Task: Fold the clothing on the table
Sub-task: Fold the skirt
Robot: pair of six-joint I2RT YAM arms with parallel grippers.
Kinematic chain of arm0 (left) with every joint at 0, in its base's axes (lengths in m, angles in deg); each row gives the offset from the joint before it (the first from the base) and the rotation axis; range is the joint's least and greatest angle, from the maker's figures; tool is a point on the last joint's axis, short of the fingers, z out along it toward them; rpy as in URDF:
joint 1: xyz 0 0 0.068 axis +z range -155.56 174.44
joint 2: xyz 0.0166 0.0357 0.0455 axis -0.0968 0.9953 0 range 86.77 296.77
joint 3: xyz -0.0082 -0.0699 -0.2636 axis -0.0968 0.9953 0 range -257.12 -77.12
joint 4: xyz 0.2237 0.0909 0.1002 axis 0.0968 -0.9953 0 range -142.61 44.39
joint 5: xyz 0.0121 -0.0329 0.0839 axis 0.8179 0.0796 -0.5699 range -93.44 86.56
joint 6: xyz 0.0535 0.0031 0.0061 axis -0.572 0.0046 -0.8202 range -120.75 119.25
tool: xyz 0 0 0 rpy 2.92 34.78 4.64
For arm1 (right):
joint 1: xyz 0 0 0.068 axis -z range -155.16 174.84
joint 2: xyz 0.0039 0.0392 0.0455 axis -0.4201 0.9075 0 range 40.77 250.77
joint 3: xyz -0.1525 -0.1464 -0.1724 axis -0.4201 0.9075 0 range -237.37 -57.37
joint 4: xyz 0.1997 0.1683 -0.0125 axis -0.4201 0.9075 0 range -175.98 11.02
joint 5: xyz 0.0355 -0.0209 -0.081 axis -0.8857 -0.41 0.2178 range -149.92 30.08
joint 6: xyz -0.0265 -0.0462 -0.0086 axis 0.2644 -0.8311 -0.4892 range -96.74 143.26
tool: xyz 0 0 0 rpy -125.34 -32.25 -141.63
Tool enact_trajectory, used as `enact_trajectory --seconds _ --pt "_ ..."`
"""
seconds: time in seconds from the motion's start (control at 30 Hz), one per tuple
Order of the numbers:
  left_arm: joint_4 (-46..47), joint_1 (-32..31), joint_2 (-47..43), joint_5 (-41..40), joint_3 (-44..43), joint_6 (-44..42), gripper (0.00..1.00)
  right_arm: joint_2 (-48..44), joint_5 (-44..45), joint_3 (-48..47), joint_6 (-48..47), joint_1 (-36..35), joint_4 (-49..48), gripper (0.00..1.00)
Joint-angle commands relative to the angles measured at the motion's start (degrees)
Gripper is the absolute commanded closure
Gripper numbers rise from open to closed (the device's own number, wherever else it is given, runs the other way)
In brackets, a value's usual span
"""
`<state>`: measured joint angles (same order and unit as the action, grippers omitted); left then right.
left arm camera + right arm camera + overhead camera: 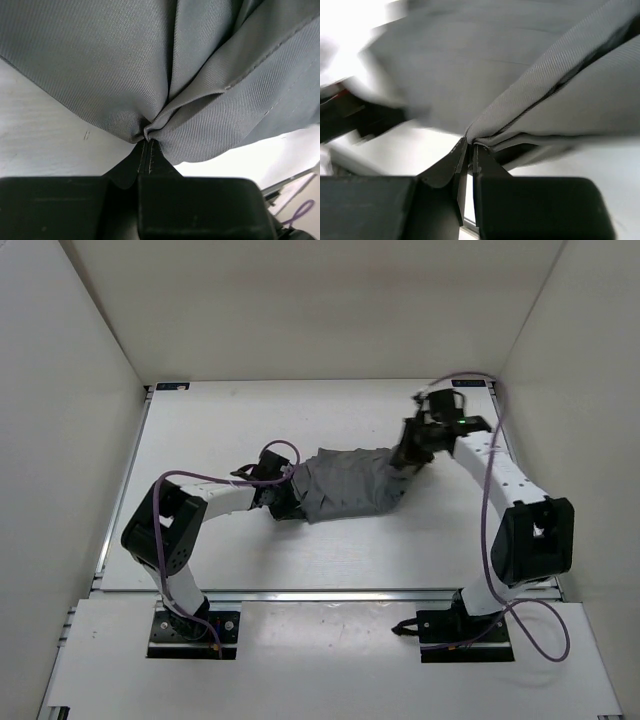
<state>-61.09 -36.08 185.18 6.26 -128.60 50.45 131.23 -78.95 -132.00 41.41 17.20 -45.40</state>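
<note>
The grey clothing (350,483) lies bunched in the middle of the white table (200,430), stretched between both arms. My left gripper (287,502) is shut on the clothing's left edge; in the left wrist view the fabric (165,70) gathers into puckers right at my left gripper (146,141). At the clothing's upper right end my right gripper (408,452) is shut on it. In the right wrist view a hemmed fold (545,85) is pinched between the tips of my right gripper (470,145), and the cloth rises off the table there.
White walls enclose the table on the left, back and right. A metal rail (330,593) runs along the near edge in front of the arm bases. Purple cables (487,490) loop along both arms.
</note>
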Motion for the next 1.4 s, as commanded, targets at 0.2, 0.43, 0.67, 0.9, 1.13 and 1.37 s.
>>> enact_trajectory --seconds 0.2,0.43,0.67,0.9,1.13,1.37 --pt "0.81 4.07 -0.85 -1.43 4.54 -0.75 1.0 16.38 -6.11 -9.72 10.68 -27.07 -12.73 1.0" --pt "-1.56 6.09 -3.4 0.32 6.39 -4.97 0.92 32.76 -5.42 -20.28 8.48 -35.16 -6.13 1.0" --pt "-3.23 13.54 -19.29 1.03 13.86 -2.08 0.54 34.97 -0.04 -20.56 10.15 -35.52 -4.36 0.99" --pt "-8.95 23.14 -37.41 -0.03 13.96 -0.31 0.49 23.28 3.81 -20.02 8.92 -36.04 -5.95 0.67" --pt "-14.4 24.02 -42.24 -0.64 16.15 -5.67 0.46 7.29 10.57 -14.07 8.57 -35.87 1.52 0.46" --pt "-15.89 22.35 -46.99 -1.52 19.05 -6.38 0.45 -16.68 11.65 14.83 14.1 -33.15 -4.27 0.36"
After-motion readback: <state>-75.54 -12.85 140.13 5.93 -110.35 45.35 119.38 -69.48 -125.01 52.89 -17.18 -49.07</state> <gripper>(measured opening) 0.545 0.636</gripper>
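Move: The right hand, already gripping the skirt's right end in the air, is to take it to the left end: about 24 cm to its left, 8 cm nearer the robot and 14 cm lower. The skirt's middle lies some 14 cm to its left, 1 cm back and 14 cm down. The left hand already pinches the near-left corner at the table; from it, the skirt's middle is roughly 6 cm ahead and 10 cm to the right, at about the same height. Still gripping the skirt's right end, the right hand swings it about 27 cm left over the skirt, lowering and drawing back on the way; it pauses low, opens, rises some 15 cm and heads back right. The left hand keeps its pinch on the corner, creeping slightly left, then opens and leaves left and up, finally drawing back. ##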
